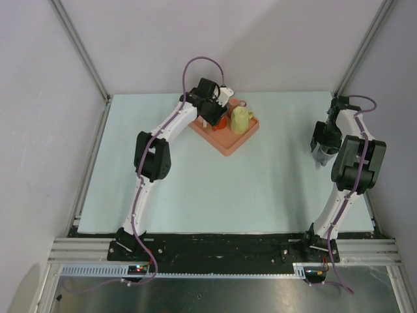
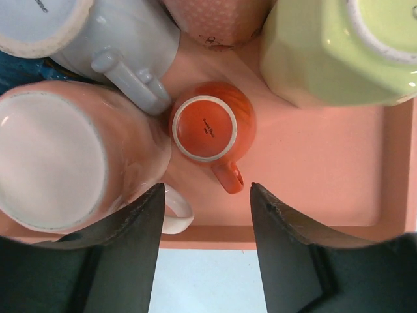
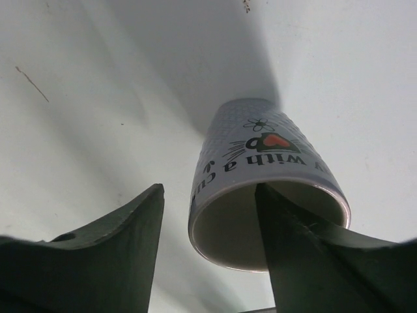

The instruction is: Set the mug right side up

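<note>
Seen from the right wrist, a white mug [image 3: 260,163] with black lettering and a red heart stands mouth up on the table. My right gripper [image 3: 208,189] is open and straddles its wall. One finger [image 3: 306,248] is inside the mouth and the other [image 3: 111,248] stands apart outside. In the left wrist view a small orange mug [image 2: 205,127] sits bottom up on the salmon tray [image 2: 313,169], its handle pointing toward me. My left gripper [image 2: 207,189] hangs open just above that handle, holding nothing.
Other upside-down mugs crowd the tray [image 1: 228,145]: a large pink one [image 2: 52,156] with a white handle, a grey-white one [image 2: 124,45], a dotted pink one [image 2: 218,19] and a yellow-green one [image 2: 332,52]. Enclosure walls border the table.
</note>
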You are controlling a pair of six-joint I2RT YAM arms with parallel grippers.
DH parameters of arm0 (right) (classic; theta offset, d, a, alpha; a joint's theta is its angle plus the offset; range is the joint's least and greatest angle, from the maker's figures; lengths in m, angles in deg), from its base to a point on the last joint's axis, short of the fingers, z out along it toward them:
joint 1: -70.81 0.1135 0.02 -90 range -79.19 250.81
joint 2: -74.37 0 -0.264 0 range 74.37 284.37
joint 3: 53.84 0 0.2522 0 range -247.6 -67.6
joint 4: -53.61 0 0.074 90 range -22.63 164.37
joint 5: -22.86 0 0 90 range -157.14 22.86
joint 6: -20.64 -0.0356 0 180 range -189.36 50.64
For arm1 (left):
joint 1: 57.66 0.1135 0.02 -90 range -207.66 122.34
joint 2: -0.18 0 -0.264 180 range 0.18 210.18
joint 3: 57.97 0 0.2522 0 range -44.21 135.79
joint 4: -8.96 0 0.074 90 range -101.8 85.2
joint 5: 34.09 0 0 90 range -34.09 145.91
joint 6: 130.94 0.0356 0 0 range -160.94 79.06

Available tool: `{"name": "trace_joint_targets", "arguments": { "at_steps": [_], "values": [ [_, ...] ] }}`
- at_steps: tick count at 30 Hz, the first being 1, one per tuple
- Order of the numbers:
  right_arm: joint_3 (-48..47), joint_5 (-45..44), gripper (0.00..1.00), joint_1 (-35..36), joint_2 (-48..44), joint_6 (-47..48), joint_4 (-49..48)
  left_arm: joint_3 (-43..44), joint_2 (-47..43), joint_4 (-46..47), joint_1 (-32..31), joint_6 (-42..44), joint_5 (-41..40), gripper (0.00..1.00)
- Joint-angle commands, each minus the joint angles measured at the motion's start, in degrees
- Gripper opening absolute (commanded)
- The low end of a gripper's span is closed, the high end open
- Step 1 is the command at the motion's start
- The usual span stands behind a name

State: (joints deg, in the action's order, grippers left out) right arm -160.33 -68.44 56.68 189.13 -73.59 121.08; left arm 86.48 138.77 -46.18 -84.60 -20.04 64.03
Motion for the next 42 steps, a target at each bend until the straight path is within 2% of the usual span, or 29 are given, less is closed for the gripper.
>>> {"name": "trace_joint_targets", "arguments": {
  "at_steps": [1, 4, 17, 20, 23, 24, 29, 32, 33, 35, 38, 42],
  "values": [
    [-2.53, -1.28, 0.66, 0.75, -4.03, 0.43, 2.44, 2.23, 1.63, 0.76, -0.09, -2.25, 0.28, 0.57],
    [-3.01, -1.45, 0.68, 1.25, -6.09, 0.37, 3.0, 1.76, 2.0, 0.71, -0.19, -4.74, -0.07, 0.52],
    [-1.52, -2.74, 0.69, 2.22, -14.14, 0.06, 2.41, 1.27, 3.65, 0.58, -0.77, -8.31, -1.85, 0.44],
    [-1.18, -2.82, 0.69, 2.37, -15.73, -0.17, 2.37, 1.31, 3.87, 0.33, -1.21, -8.32, -2.91, 0.33],
    [-0.96, -2.49, 0.69, 2.62, -17.63, -0.06, 2.14, 1.69, 4.07, 0.27, -1.34, -8.63, -3.16, 0.1],
    [-1.05, -2.31, 0.69, 2.71, -18.12, -0.02, 2.16, 1.72, 4.02, 0.31, -1.35, -8.7, -3.14, 0.05],
    [-1.59, -0.55, 0.7, 4.36, -21.66, 0.27, 2.2, -0.23, 1.23, 0.32, -0.76, -10.63, -2.88, 0.0],
    [-1.14, 1.76, 0.77, 7.51, -24.97, 0.07, 1.12, -2.26, -3.55, 0.34, 0.6, -14.35, -0.15, 0.0],
    [-0.74, 3.6, 0.88, 9.55, -25.87, -0.01, 0.07, -2.8, -5.06, 0.3, 1.25, -15.52, 1.32, 0.0],
    [0.32, 7.1, 0.97, 14.13, -27.67, -0.35, -2.36, -3.67, -8.55, 0.29, 2.04, -17.85, 5.55, 0.0],
    [2.54, 17.17, 0.99, 20.38, -30.41, -3.66, -9.28, -5.14, -13.94, 0.26, 2.45, -19.55, 11.55, 0.0],
    [9.77, 28.07, 0.99, 27.01, -34.92, -14.62, -29.22, -7.49, -21.4, 0.25, 2.59, -20.39, 15.04, 0.0]
  ]
}}
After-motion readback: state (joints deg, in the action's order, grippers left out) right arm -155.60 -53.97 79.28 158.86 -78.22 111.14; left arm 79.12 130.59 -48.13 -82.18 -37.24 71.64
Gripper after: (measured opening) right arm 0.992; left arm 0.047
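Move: The small orange mug stands bottom up in the tray, its middle about 3 cm ahead of the left hand, 3 cm to its right and 4 cm below. From that hand the big pink mug is roughly 6 cm ahead and 3 cm left, the green mug some 2 cm ahead and 10 cm right. From the right hand the orange mug lies about 16 cm ahead, 38 cm left, nearly level; the grey-blue mug stands 1 cm behind, 3 cm right, 3 cm lower. The orange mug's handle is what the left hand takes: it sinks about 4 cm between the open fingers, shuts them on the handle, then raises the mug some 7 cm, drawing back a little. The right hand, already loose from the grey-blue mug, climbs clear, then swings some 20 cm left towards the tray, opening fully and tilting its fingers forward. ##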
